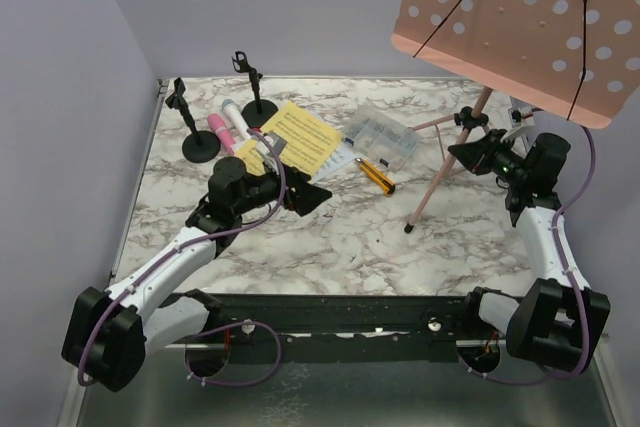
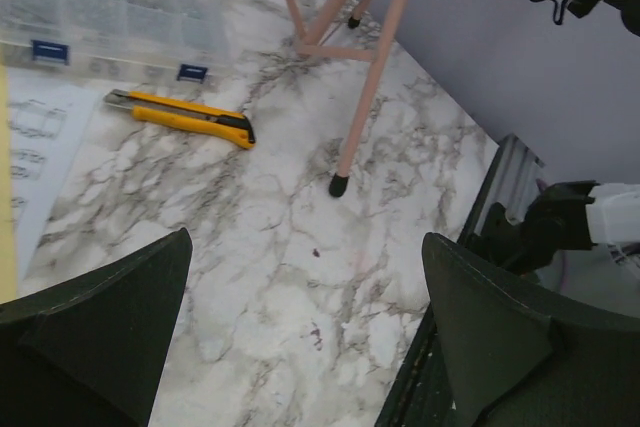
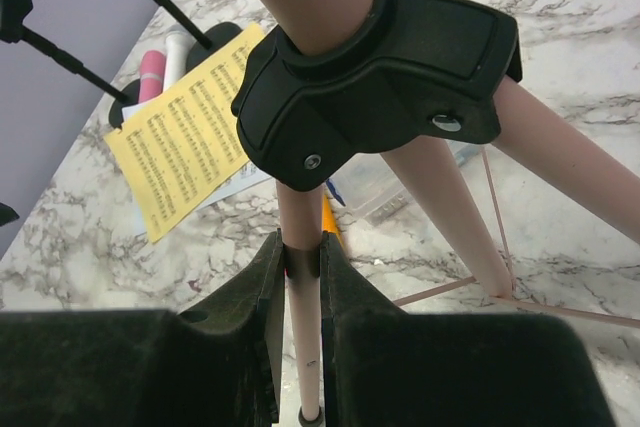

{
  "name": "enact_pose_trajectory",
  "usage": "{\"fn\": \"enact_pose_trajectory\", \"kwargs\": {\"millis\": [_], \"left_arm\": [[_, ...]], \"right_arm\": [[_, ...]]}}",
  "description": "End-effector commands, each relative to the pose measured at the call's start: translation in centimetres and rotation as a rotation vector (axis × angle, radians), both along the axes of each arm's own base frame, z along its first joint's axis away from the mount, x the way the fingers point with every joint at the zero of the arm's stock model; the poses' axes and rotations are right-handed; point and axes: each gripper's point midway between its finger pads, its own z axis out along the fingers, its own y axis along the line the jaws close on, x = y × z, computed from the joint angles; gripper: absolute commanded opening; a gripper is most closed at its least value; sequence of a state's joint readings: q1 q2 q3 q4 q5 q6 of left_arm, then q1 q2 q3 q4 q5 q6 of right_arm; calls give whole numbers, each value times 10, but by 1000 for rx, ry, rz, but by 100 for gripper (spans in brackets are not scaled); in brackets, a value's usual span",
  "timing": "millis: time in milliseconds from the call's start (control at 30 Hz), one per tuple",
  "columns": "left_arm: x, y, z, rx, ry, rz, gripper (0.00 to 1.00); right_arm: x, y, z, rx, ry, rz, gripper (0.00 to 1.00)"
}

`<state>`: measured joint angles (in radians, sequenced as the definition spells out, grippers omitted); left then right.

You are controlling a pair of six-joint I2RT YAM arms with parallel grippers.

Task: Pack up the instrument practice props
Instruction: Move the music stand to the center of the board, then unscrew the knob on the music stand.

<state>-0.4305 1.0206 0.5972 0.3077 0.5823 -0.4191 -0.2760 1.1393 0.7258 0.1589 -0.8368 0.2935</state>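
The pink perforated music rack (image 1: pixel 520 17) stands on its tripod at the right of the table. My right gripper (image 1: pixel 478 152) is shut on one pink tripod leg (image 3: pixel 306 347), just below the black hub (image 3: pixel 380 67); the jaws press it from both sides (image 3: pixel 302 257). My left gripper (image 1: pixel 305 195) hangs open over bare marble (image 2: pixel 307 247) with nothing between its fingers. Behind it lie the yellow sheet-music page (image 1: pixel 300 137) on a white page (image 2: pixel 50 147), a pink microphone (image 1: pixel 220 132) and a white microphone (image 1: pixel 235 117). Two black mic holders (image 1: pixel 200 149) (image 1: pixel 262 109) stand at the back left.
A clear plastic compartment box (image 1: pixel 382 135) sits mid-table at the back, with a yellow-and-black utility knife (image 1: pixel 377 176) in front of it. Purple walls close in the back and both sides. The tripod's front foot (image 2: pixel 339 185) rests on the marble, right of my left gripper.
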Motion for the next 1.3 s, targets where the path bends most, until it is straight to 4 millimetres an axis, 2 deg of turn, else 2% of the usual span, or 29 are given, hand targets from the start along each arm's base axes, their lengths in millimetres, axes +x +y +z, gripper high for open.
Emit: {"fn": "enact_pose_trajectory", "kwargs": {"millis": [0, 233, 367, 533, 600, 700, 767, 833, 933, 1100, 1167, 1267], "left_arm": [[-13, -45, 44, -121, -41, -60, 99], [-1, -106, 69, -368, 85, -88, 98], [16, -140, 77, -499, 190, -92, 97], [31, -182, 82, -627, 317, -129, 92], [37, -198, 81, -674, 391, -136, 92], [46, -219, 75, -738, 499, -145, 88], [50, -231, 72, -767, 553, -155, 83], [55, -242, 67, -793, 605, -154, 69], [60, -257, 61, -810, 651, -167, 65], [71, -269, 52, -824, 695, -149, 65], [73, -272, 54, -835, 702, -152, 65], [76, -276, 61, -856, 693, -153, 65]], "right_arm": [[-38, 24, -27, 78, 146, 109, 0], [-57, 29, -31, 88, 165, 99, 0], [-69, 31, -31, 72, 149, 96, 0], [-73, 29, -27, 41, 95, 73, 4], [-72, 27, -26, 27, 72, 65, 11], [-71, 25, -24, -5, 36, 56, 40], [-69, 22, -25, -22, 27, 38, 58], [-68, 19, -26, -45, 12, 25, 71], [-69, 17, -30, -80, -13, 24, 74], [-69, 14, -30, -151, -82, 34, 76], [-69, 15, -29, -162, -90, 46, 80], [-68, 14, -28, -167, -101, 43, 80]]}}
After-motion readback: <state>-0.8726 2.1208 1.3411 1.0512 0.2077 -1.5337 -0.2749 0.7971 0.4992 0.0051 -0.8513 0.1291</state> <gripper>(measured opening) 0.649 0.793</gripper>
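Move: The left hand, empty and wide open, is going for the music stand's black leg hub, about 33 cm to its right, 12 cm farther out and some 4 cm higher. The yellow knife lies about 12 cm right and 6 cm ahead, with the plastic box 14 cm right and 15 cm ahead, both about 18 cm below. The right hand already grips the front leg; the board's centre is roughly 27 cm left, 7 cm back and 18 cm below. Still pinching the music stand's front leg just under the hub, the right hand drags the stand back towards the base for 5 to 6 cm and slightly left, then opens wide around the leg and sinks about 3 cm. Meanwhile the left hand sweeps some 27 cm right towards the hub, dipping back about 2 cm first, then reaching forward and rising some 4 cm as it rolls about 60 degrees counter-clockwise (seen along its fingers), closing from wide open to about two thirds and easing to a stop just short of the hub. ##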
